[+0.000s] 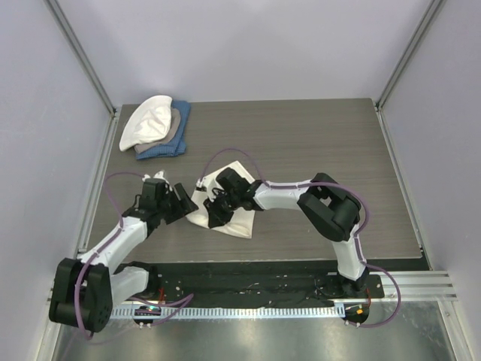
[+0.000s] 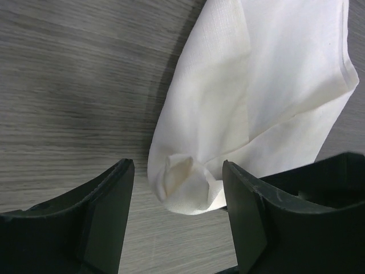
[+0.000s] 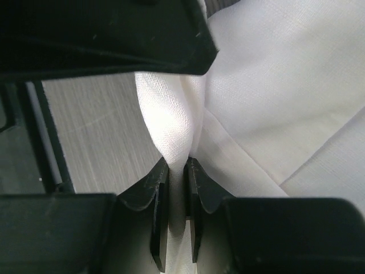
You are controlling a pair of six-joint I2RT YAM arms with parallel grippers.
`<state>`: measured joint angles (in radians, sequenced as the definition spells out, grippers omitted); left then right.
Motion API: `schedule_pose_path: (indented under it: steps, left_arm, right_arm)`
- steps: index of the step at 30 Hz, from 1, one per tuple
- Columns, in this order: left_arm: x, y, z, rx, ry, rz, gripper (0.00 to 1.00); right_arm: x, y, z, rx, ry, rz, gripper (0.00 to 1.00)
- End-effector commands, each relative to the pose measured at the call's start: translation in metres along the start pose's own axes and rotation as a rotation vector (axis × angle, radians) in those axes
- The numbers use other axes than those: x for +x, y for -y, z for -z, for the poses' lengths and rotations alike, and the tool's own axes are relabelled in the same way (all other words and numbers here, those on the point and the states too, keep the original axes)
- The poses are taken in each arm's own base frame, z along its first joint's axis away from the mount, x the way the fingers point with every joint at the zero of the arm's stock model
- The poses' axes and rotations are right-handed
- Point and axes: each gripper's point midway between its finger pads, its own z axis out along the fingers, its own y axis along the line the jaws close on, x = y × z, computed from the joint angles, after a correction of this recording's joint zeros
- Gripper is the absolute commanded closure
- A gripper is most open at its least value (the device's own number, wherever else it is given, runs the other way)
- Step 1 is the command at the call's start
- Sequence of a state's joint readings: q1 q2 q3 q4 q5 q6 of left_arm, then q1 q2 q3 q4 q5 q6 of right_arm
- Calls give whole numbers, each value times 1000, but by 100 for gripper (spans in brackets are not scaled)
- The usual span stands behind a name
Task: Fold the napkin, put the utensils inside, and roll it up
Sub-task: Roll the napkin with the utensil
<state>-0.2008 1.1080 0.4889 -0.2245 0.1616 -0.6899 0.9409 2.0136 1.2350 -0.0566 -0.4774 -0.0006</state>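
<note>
The cream napkin [image 1: 242, 222] lies bunched on the table between the two arms. In the left wrist view its rolled end [image 2: 185, 185] sits on the wood between the spread fingers of my left gripper [image 2: 177, 166], which is open and not touching it. My right gripper [image 3: 177, 166] is shut on a raised fold of the napkin [image 3: 274, 85], and the cloth is pinched thin between its fingertips. From above, the left gripper [image 1: 183, 203] is at the napkin's left edge and the right gripper [image 1: 213, 210] is over its left part. The utensils are hidden.
A stack of white, tan and blue cloths [image 1: 156, 128] lies at the table's far left. Metal frame posts and pale walls enclose the wooden table [image 1: 323, 135]. A black part of the other arm [image 3: 102, 34] crosses the top of the right wrist view.
</note>
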Motion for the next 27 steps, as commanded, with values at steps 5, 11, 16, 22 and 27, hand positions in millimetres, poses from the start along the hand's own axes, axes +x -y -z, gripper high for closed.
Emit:
schedule_pose_path:
  steps: [5, 11, 16, 22, 27]
  left_arm:
    - [0, 12, 5, 116, 89, 59, 36]
    - [5, -3, 0, 46, 81, 67, 39]
    - [3, -8, -2, 27, 103, 77, 41]
    - [1, -17, -3, -7, 135, 98, 54]
    - [-1, -14, -6, 6, 134, 86, 75]
  right_arm:
    - [52, -7, -13, -132, -159, -196, 79]
    - [54, 0, -15, -138, -162, -219, 79]
    - [57, 3, -15, -134, -166, -228, 79]
    - [60, 4, -16, -137, -171, -238, 79]
    - [55, 7, -16, -119, -157, -231, 79]
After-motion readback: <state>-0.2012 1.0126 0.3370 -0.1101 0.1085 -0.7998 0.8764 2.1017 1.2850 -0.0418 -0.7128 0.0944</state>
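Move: The napkin's bunched left corner sits almost between the left hand's open fingers, about 1 cm back, straight in line sideways, and 2 cm below. The fold that the right hand already pinches is some 8 cm right of the left hand, 4 cm back and 2 cm lower; the napkin's flat part is centred about 13 cm right and 3 cm ahead, 4 cm below. From the right hand, the corner lies roughly 7 cm left and 1 cm ahead, about level. Left hand eases 2 cm down and back, pinching the napkin corner; right, still gripping, tilts some 15 degrees. ##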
